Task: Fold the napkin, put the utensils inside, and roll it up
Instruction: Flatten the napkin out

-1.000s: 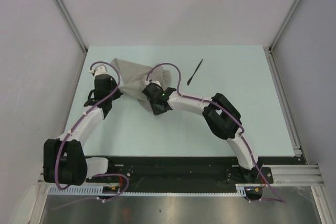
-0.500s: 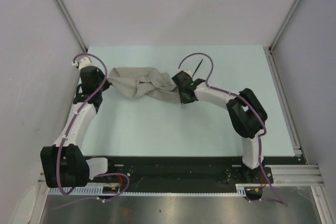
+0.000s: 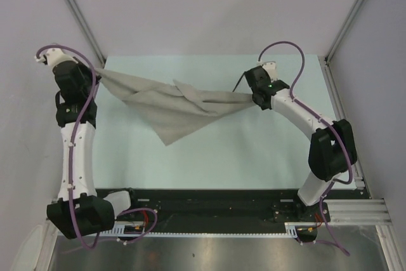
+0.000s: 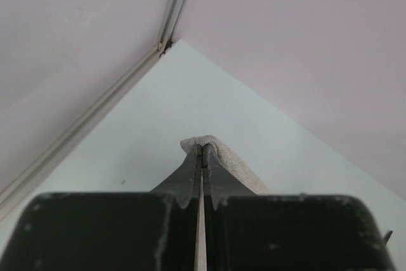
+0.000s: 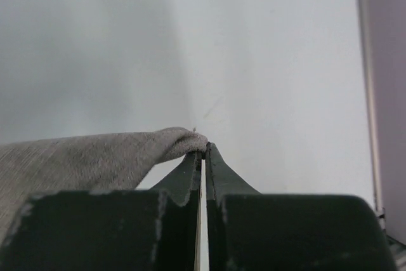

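The grey-beige napkin hangs stretched above the table between my two grippers, its lower corner drooping toward the table's middle. My left gripper is shut on its left corner, seen in the left wrist view wrapped over the fingertips. My right gripper is shut on its right corner, which drapes to the left in the right wrist view. The thin black utensil lies on the table at the back, mostly in view just left of my right gripper, its lower end hidden behind the napkin.
The pale green table is bounded by white walls with metal rails at the back left and right. My left arm stands tall along the left edge; my right arm reaches along the right side.
Both grippers have lifted and moved apart, left to the far left, right to the right. The napkin went from a crumpled bunch on the table to a sheet stretched in the air.
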Controlling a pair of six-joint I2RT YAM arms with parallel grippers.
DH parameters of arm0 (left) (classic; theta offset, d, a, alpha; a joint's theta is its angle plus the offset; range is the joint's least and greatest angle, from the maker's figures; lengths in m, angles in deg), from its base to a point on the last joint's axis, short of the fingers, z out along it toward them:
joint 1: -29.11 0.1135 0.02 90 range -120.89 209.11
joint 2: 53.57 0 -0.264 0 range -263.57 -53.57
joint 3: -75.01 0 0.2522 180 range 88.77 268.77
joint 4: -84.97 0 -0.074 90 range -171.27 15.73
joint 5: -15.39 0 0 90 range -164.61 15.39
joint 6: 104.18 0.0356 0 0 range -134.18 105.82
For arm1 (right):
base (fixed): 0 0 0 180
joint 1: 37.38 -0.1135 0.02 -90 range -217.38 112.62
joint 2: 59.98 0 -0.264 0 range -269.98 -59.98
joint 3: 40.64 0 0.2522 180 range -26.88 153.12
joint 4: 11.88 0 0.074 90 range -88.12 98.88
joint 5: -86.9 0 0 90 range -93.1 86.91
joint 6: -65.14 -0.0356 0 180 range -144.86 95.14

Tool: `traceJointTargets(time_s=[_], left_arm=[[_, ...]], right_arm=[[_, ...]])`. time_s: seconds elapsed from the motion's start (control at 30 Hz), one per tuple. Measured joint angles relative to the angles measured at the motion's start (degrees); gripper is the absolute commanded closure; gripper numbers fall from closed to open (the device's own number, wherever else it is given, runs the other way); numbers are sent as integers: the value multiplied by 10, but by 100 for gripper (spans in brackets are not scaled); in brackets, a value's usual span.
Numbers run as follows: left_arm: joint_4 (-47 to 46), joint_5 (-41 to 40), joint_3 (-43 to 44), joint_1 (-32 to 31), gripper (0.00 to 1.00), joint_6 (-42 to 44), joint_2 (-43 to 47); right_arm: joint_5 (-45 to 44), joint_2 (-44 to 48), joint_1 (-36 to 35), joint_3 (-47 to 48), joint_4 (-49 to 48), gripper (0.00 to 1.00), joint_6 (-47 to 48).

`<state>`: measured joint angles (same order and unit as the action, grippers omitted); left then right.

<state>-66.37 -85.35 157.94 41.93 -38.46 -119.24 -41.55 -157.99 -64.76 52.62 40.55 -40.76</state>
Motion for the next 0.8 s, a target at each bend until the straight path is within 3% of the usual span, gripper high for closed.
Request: traceJointTargets(time_s=[0.17,0.33,0.4,0.43,0.53,0.67,0.8], left_arm=[[22,-2,49,10,100,14,15],[34,12,44,16,100,17,53],[25,35,13,16,100,9,75],[6,48,-17,17,100,1,91],[-27,87,-132,15,100,-24,124],[-47,146,-299,-1,100,-55,117],[-44,185,-371,-10,100,-73,86]], right_arm=[[-28,38,43,7,12,100,17],[-38,103,84,13,12,98,25],[-37,129,95,7,9,84,24],[-35,141,101,0,8,64,20],[-19,156,108,-36,8,43,7],[35,135,62,-91,4,37,7],[128,108,-53,-108,-23,36,25]])
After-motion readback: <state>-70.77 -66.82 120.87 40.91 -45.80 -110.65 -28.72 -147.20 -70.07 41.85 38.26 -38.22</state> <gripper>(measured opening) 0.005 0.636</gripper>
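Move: The napkin is stretched between both hands, which already pinch it; its sagging middle is about 25 cm right of the left hand, 4 cm ahead and some 24 cm lower, and about 36 cm left of the right hand, 3 cm ahead and 5 cm lower. From the right hand, the black utensil lies roughly 17 cm ahead, 10 cm left and 14 cm below on the table, its near end under the cloth. The napkin is tossed open and laid down: both hands lift it first, the left about 5 cm while drawing back, the right about 9 cm up and to the right. The right fingers then open, and that hand sinks and swings back left over the cloth, some 14 cm; the left, still pinching its corner, drops quickly by nearly 30 cm, back and rightward, its fingers tipping down. ##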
